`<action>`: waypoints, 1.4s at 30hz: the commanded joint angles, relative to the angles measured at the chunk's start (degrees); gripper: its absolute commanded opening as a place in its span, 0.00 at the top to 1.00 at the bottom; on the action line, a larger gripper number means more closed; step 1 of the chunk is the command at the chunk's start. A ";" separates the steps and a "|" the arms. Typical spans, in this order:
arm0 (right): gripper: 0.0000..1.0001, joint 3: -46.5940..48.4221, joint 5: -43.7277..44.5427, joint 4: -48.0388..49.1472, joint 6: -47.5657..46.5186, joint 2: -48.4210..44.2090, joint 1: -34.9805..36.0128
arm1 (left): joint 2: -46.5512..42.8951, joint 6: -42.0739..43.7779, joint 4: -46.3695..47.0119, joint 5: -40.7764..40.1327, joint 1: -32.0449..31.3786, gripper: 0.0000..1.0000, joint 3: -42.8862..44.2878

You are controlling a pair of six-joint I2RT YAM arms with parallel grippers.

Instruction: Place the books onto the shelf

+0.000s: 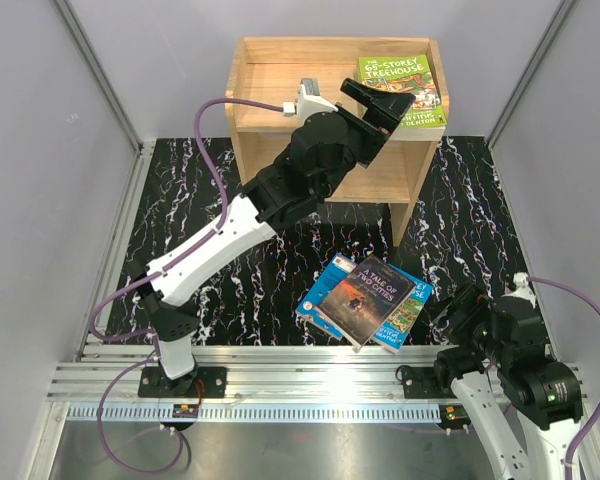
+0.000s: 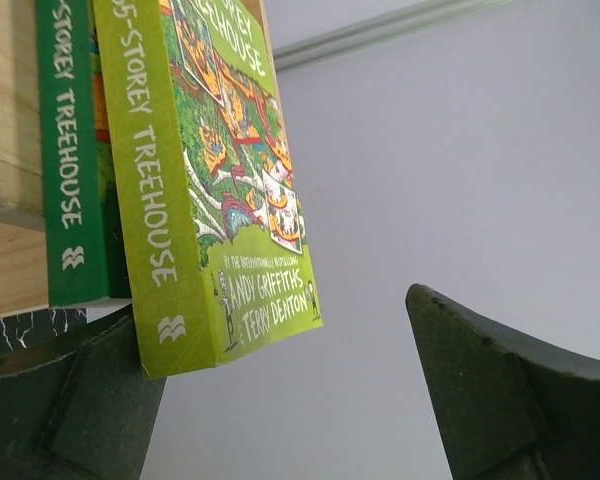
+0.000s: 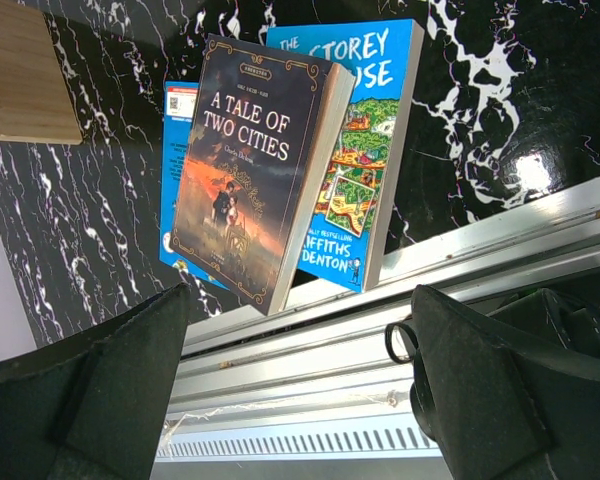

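Note:
The green "65-Storey Treehouse" book [image 1: 400,88] lies flat on the right of the shelf [image 1: 280,85] top, its near end past the edge. My left gripper [image 1: 382,108] is at that end, open. In the left wrist view the book [image 2: 210,180] has its corner by the left finger [image 2: 60,400], with the right finger [image 2: 510,390] far off it. A darker green spine [image 2: 70,150] shows beside it. On the table, "A Tale of Two Cities" [image 1: 365,295] [image 3: 250,170] lies on two blue books [image 1: 408,310] [image 1: 320,290]. My right gripper [image 1: 458,305] [image 3: 300,390] is open and empty, just to the right of them.
An aluminium rail [image 1: 310,375] [image 3: 380,300] runs along the table's near edge under my right gripper. The shelf stands on a black marbled mat [image 1: 180,210], and grey walls close in both sides. A purple cable [image 1: 210,140] loops off the left arm.

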 commanded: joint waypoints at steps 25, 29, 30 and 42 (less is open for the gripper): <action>0.00 -1.63 1.81 4.18 0.84 0.20 0.27 | -8.74 11.49 0.61 15.12 3.75 0.01 -11.88; 0.00 -1.80 1.72 4.44 0.58 0.03 0.27 | -7.16 11.40 2.73 18.44 3.75 0.01 -9.08; 0.00 -1.80 1.72 4.53 0.58 -0.06 0.27 | -7.06 11.22 2.82 19.24 3.84 0.01 -8.72; 0.00 -2.24 1.36 5.32 0.14 -2.61 0.27 | -16.99 19.31 8.27 16.17 1.73 0.37 -17.33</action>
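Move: The green 65-Storey book, already out of the fingers on the shelf top, has its middle about 6 cm ahead of the left hand, 4 cm to its right and 3 cm below. Under it lies the 104-Storey book, some 8 cm ahead of that hand, 3 cm right and 6 cm down; A Tale of Two Cities is on the table, roughly 15 cm back, 5 cm right and 47 cm down. From the right hand the 65-Storey book is about 30 cm ahead, 14 cm left and 28 cm up. By the near end of the 65-Storey book, the wide-open left hand first dips about 6 cm, edging right and slightly back, then climbs part of the way and draws back and a little left, away from the book, ending some 5 cm back. The wrist swings clockwise and rolls its left side up, about 15 degrees each; the fingers begin to close at the end, with nothing between them. ##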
